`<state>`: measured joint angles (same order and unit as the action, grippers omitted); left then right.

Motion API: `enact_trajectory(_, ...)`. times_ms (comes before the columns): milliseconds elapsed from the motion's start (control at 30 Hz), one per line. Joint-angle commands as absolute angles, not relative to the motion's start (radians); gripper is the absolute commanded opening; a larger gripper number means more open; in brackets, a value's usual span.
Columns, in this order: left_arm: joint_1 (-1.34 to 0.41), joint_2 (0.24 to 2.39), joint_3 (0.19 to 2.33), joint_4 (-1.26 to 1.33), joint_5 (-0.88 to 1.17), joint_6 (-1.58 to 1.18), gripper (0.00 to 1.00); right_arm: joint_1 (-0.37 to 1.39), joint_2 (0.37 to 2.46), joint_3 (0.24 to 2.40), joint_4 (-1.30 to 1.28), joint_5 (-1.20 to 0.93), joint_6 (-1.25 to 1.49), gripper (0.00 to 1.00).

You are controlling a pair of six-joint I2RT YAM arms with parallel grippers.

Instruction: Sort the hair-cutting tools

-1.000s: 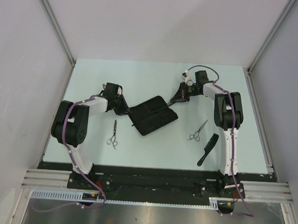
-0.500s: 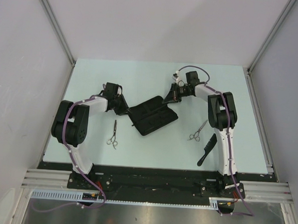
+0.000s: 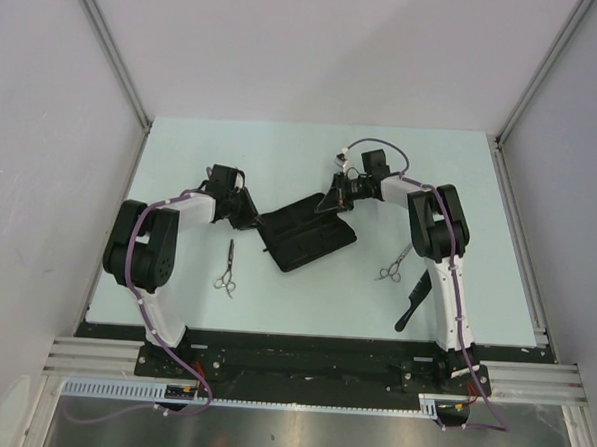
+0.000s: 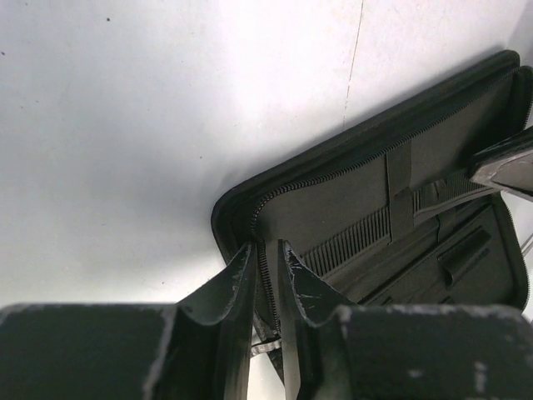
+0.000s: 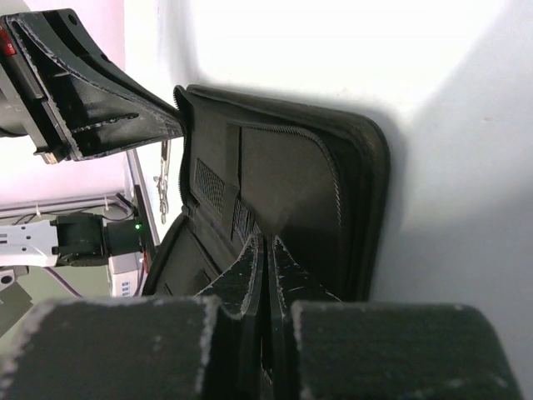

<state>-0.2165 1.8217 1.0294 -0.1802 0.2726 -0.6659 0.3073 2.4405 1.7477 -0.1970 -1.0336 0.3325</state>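
Observation:
An open black case (image 3: 303,239) lies mid-table. My left gripper (image 3: 251,218) is shut on its zipper edge (image 4: 265,275), which sits between the fingertips (image 4: 241,267). My right gripper (image 3: 332,200) is shut, its tips (image 5: 265,239) against the inside of the case's raised far flap (image 5: 283,167). What looks like a long narrow comb (image 4: 354,240) sits under a strap inside the case. One pair of silver scissors (image 3: 226,270) lies near the left arm. Another pair (image 3: 397,261) and a black handled comb (image 3: 416,298) lie by the right arm.
The left gripper's fingers (image 5: 100,92) show at the case's far edge in the right wrist view. The table (image 3: 282,153) is pale with a raised frame around it, and grey walls stand close on both sides.
My right gripper has swung left to the case, and the far flap is as it was before. The left gripper and the loose tools have not moved.

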Motion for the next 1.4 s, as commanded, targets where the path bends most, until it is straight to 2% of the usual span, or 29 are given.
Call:
enact_trajectory(0, -0.236, 1.861, 1.002, -0.178, 0.298, -0.634, 0.22, 0.351, 2.434, 1.726, -0.124, -1.029, 0.35, 0.0)
enact_trajectory(833, -0.236, 1.861, 0.996, -0.178, 0.307, -0.614, 0.22, 0.376, 2.415, 1.69, -0.06, -0.948, 0.423, 0.03)
enact_trajectory(867, -0.236, 1.861, 0.996, -0.178, 0.305, -0.612, 0.22, 0.365, 2.41, 1.687, -0.067, -0.94, 0.423, 0.12)
enact_trajectory(933, -0.236, 1.861, 0.994, -0.179, 0.301, -0.612, 0.22, 0.353, 2.392, 1.68, -0.077, -0.93, 0.414, 0.23)
enact_trajectory(967, -0.236, 1.861, 0.994, -0.179, 0.299, -0.614, 0.22, 0.347, 2.382, 1.669, -0.087, -0.905, 0.411, 0.37)
enact_trajectory(1067, -0.235, 1.859, 0.994, -0.178, 0.291, -0.615, 0.22, 0.308, 2.349, 1.646, -0.097, -0.878, 0.41, 0.6)
enact_trajectory(1167, -0.235, 1.856, 0.994, -0.179, 0.284, -0.618, 0.22, 0.27, 2.315, 1.612, -0.115, -0.853, 0.39, 0.67)
enact_trajectory(1367, -0.235, 1.855, 0.996, -0.179, 0.282, -0.629, 0.22, 0.216, 2.263, 1.591, -0.173, -0.819, 0.359, 0.64)
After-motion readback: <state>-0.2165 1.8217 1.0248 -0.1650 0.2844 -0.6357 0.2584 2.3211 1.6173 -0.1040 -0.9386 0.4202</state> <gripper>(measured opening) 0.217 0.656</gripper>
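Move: Some 6 cm to the right hand's left and 3 cm back, about a centimetre below, lies the case's strap; the case's middle is roughly 7 cm back and 3 cm left of this hand. The right-hand scissors lie about 22 cm to its right and 13 cm back. From the left hand, the strap is about 10 cm right and 2 cm ahead; the left-hand scissors lie some 8 cm left and 13 cm back. Sliding the pinched comb farther under the strap, the right hand works left and slightly back along the case, about 3 cm with a pause midway, towards the left hand. Its fingers then open wide, let go of the comb's end and draw away right and forward some 6 cm, rising 2 cm. The left hand stays on the case's left edge. ##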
